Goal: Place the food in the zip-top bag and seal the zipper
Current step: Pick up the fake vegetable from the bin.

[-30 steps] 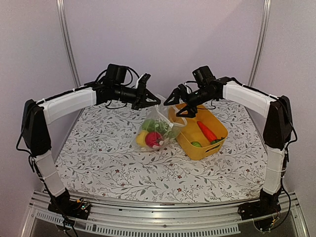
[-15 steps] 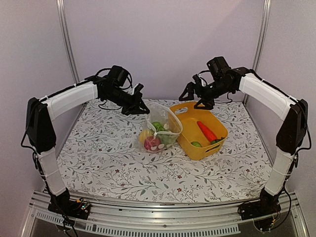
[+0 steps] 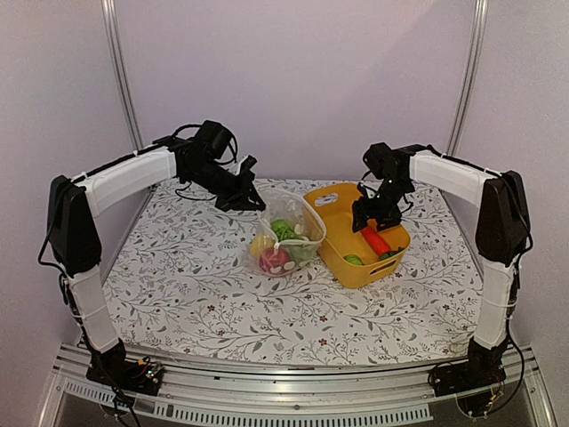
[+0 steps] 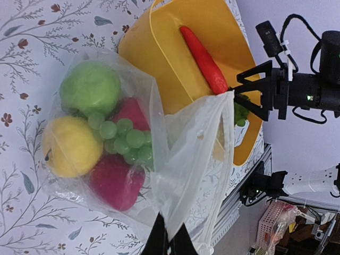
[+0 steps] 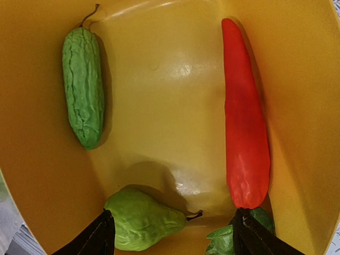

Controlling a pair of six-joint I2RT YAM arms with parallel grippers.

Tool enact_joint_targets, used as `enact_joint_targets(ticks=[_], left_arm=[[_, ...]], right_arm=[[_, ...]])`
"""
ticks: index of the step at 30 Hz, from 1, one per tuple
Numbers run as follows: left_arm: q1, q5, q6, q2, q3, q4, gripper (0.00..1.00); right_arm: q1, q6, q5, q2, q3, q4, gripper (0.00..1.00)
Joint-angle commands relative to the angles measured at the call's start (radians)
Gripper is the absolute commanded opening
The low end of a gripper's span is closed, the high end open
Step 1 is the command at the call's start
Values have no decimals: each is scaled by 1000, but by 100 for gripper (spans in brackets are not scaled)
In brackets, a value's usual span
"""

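The zip-top bag (image 3: 289, 233) lies on the table left of the yellow tub, its mouth gaping toward the tub and the zipper (image 3: 316, 216) apart. Inside it are food pieces: a green apple (image 4: 90, 87), a lemon (image 4: 71, 146), grapes (image 4: 125, 135) and red pieces (image 4: 117, 180). My left gripper (image 3: 244, 197) (image 4: 169, 241) is shut on the bag's (image 4: 186, 159) mouth edge, holding it up. My right gripper (image 3: 373, 213) (image 5: 172, 234) is open, down inside the tub, its fingers either side of a green pear (image 5: 143, 220). An orange-red carrot (image 5: 244, 138) and a green gourd (image 5: 83, 87) lie there too.
The yellow tub (image 3: 342, 200) (image 5: 159, 79) stands right of centre on the flowered tablecloth (image 3: 178, 285), touching the bag. The carrot's green top (image 5: 223, 240) sits by my right finger. Metal posts and walls close the back and sides.
My right gripper dropped from above the tub's far rim down into the tub and its jaws narrowed slightly. My left gripper drew back left, then held the bag's mouth open.
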Motion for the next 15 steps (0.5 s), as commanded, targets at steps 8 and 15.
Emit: enact_joint_targets(ticks=[8, 15], left_arm=[[5, -4, 15, -18, 13, -24, 0], [1, 5, 3, -2, 35, -25, 0]], right_arm=[[1, -30, 239, 127, 6, -31, 75], [1, -21, 273, 176, 6, -3, 72]])
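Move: The red fake vegetable lies in the bin about 5 cm ahead of the right hand, 1 cm to its right and 7 cm below. The green leafy vegetable at its thick end is level ahead-wise, 5 cm right; the pear is 3 cm back and 2 cm left, the wrinkled green vegetable level and 8 cm left. From the left hand the red vegetable is some 27 cm right, 3 cm ahead, 15 cm below. The right hand sinks about 5 cm and shifts right towards the red vegetable, fingers open, tilting some 15 degrees. ##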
